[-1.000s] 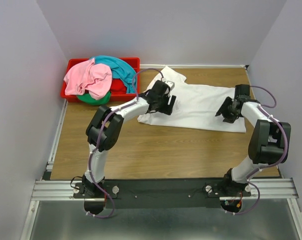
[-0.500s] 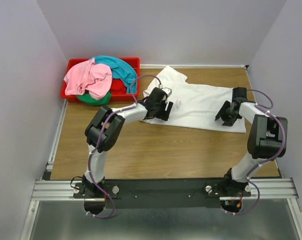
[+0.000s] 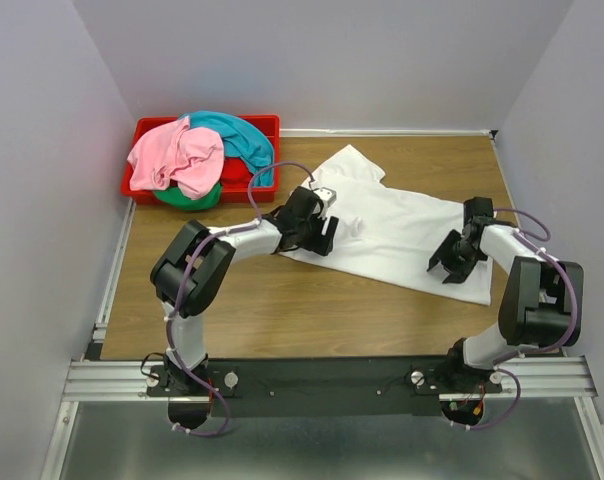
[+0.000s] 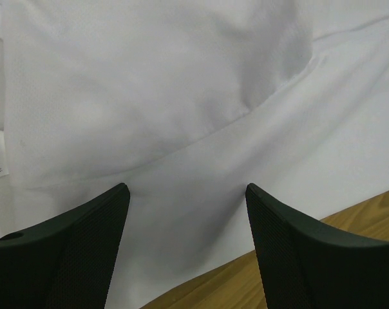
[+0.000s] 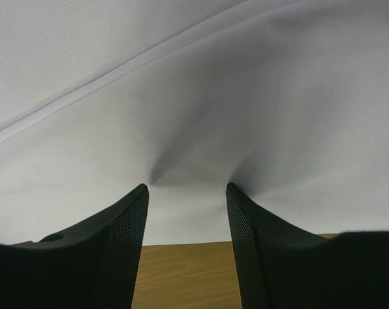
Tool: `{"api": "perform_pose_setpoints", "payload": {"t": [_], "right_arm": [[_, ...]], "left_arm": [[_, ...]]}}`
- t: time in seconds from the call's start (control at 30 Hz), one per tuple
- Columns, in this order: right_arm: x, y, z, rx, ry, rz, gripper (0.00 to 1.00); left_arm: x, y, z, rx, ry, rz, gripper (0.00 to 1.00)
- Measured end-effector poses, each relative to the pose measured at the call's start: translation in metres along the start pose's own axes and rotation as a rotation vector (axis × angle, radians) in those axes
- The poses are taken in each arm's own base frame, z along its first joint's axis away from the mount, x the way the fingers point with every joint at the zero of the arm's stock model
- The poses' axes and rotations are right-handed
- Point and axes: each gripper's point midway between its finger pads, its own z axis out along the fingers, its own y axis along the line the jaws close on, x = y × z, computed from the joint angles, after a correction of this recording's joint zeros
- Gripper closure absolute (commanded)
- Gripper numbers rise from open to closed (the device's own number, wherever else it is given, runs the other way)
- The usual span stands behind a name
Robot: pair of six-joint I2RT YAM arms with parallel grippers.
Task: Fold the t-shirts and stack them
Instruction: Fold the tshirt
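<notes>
A white t-shirt (image 3: 402, 225) lies spread and slightly skewed on the wooden table (image 3: 282, 300). My left gripper (image 3: 317, 238) stands open with both fingertips pressed on the shirt's left near edge. In the left wrist view the gripper (image 4: 187, 188) has white cloth (image 4: 181, 96) under it and nothing pinched. My right gripper (image 3: 444, 268) is open too, low on the shirt's right near edge. In the right wrist view its tips (image 5: 187, 187) dent the fabric (image 5: 181, 96), with creases fanning out. Pink (image 3: 177, 155), teal (image 3: 237, 135), green (image 3: 187, 198) and red (image 3: 237, 172) t-shirts are heaped at the back left.
A red plastic bin (image 3: 272, 122) at the back left corner holds the heap of coloured shirts. Grey walls close in the table on three sides. Bare wood shows between the white shirt and the arm bases' rail (image 3: 322, 375).
Both grippers have slid toward the near edge, dragging the white shirt with them. The shirt has shifted nearer and turned a little. Both jaws kept their width.
</notes>
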Motion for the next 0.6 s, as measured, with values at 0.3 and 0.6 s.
{"api": "perform_pose_setpoints", "payload": {"t": [0.3, 0.6], "right_arm": [[0.041, -0.019, -0.014, 0.061, 0.131, 0.041, 0.39], [0.048, -0.020, -0.032, 0.060, 0.143, 0.061, 0.39]], "left_arm": [[0.027, -0.014, -0.021, 0.078, 0.037, -0.007, 0.19], [0.050, -0.025, -0.042, 0.127, 0.087, -0.034, 0.19]]}}
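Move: The left hand, open and low on the white t-shirt, has the shirt's near edge about 5 cm back, straight behind it and 1 cm lower. From that hand the rumpled fold lies about 3 cm ahead and 6 cm right, the far sleeve some 20 cm ahead and 6 cm right. For the right hand, also open and low on the cloth, the near edge is about 5 cm straight back, and the shirt's near right corner some 10 cm back and 10 cm right. Back towards the robot, both open hands drag the t-shirt along with their fingertips. The left travels about 7 cm, drifting slightly left and staying low on the cloth; the right goes back roughly 5.5 cm, gaining on the near edge, then slows and rises some 2 cm off the cloth as its fingers tilt about 10 degrees nearer to straight down. ##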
